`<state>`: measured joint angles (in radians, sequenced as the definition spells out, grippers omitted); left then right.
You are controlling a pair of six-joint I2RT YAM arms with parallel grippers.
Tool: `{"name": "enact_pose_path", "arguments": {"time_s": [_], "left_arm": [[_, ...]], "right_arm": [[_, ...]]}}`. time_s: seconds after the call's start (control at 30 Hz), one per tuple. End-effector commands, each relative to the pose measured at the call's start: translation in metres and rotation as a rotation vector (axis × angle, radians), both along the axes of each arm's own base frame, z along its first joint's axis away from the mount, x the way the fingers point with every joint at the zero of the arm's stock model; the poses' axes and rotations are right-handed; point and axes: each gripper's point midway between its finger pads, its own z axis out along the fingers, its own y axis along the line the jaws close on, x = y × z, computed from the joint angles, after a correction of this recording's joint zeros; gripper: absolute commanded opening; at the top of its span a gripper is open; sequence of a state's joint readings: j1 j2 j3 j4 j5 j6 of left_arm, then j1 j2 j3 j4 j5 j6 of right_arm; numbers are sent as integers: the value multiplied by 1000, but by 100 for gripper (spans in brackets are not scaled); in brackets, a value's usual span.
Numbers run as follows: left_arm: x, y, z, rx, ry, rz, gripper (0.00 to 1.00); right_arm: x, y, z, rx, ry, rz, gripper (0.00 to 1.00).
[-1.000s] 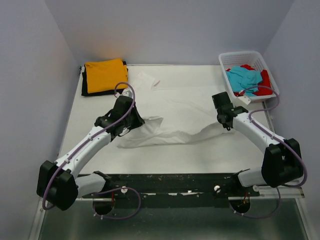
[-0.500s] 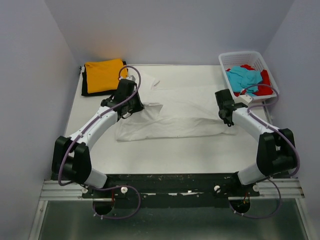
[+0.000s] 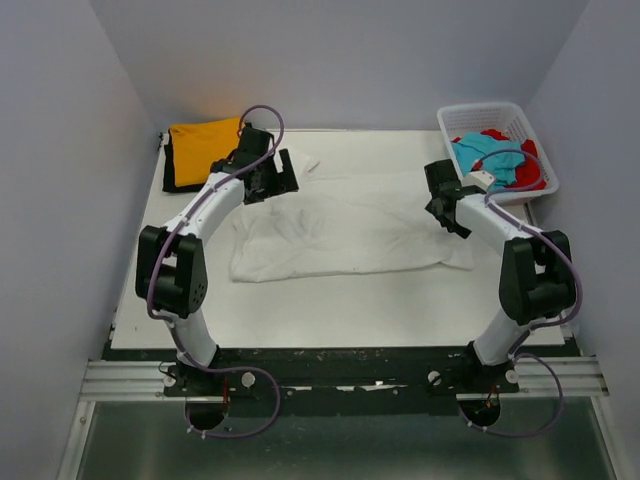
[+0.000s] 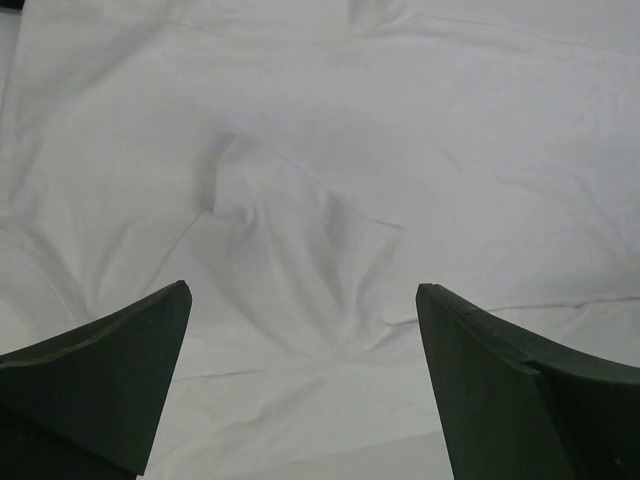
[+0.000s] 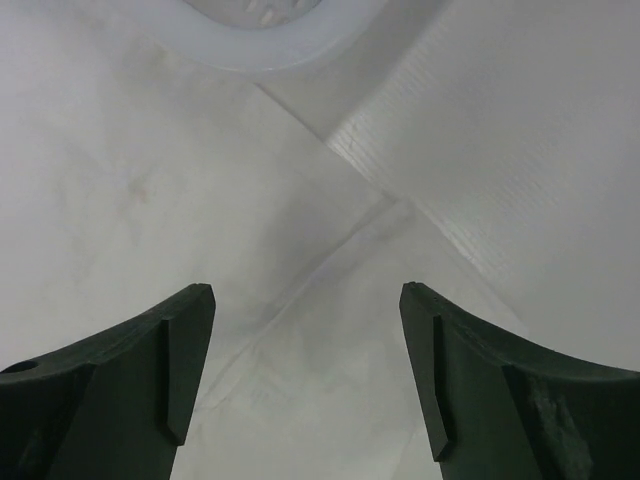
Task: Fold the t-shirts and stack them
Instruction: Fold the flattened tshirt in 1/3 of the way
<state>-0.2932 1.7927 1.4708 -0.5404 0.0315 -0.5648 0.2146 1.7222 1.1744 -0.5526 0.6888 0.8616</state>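
Observation:
The large white t-shirt (image 3: 340, 228) lies folded over on itself across the middle of the table, rumpled, its sleeve at the far left. My left gripper (image 3: 281, 174) hangs open over the shirt's far left edge; in the left wrist view the left gripper (image 4: 303, 290) has only creased white cloth (image 4: 300, 200) beneath it. My right gripper (image 3: 446, 208) is open above the shirt's far right edge; the right wrist view shows the right gripper (image 5: 308, 290) over a corner of the white cloth (image 5: 330, 390). The folded orange t-shirt (image 3: 203, 147) rests on the black one (image 3: 172, 182) at the far left corner.
A white lattice basket (image 3: 478, 113) stands at the far right corner, holding the turquoise t-shirt (image 3: 487, 152) and the red t-shirt (image 3: 533, 172). Grey walls close in the table on the left, back and right. The arm bases sit along the near edge.
Both arms carried the white shirt's near edge away toward the back, folding it over, then both grippers opened and let go of the cloth.

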Motion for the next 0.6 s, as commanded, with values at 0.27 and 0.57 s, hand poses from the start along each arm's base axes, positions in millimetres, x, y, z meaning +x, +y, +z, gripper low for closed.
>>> {"name": "enact_pose_path", "arguments": {"time_s": [0.27, 0.57], "left_arm": [[-82, -40, -11, -369, 18, -130, 99], [-115, -35, -79, -341, 186, -94, 99]], "right_arm": [[-37, 80, -3, 344, -61, 513, 100], [-42, 59, -21, 275, -41, 402, 100]]}}
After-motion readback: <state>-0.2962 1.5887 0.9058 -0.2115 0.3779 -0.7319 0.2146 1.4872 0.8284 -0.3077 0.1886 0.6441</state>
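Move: The shirt's near edge, where the left hand will next shut, lies about 15 cm back, 3 cm to the right and 13 cm below it. The shirt's near-left corner is 16 cm back and 12 cm left; the orange stack, 9 cm ahead and 17 cm left. For the right hand the near edge lies about 9 cm back, 6 cm left and 7 cm down, with the near-right corner 10 cm back, 5 cm right and the basket 16 cm ahead, 11 cm right. Both hands, already off the cloth, hop up a couple of centimetres and swing back over the white shirt towards its near edge, then sink. The left, staying wide open, goes some 11 cm back, ending lower and slightly rightward, its left side dipping. The right goes about 7 cm left and 5 cm back, ending lower, turning some 25 degrees counter-clockwise, left side rising, fingers opening fully. ##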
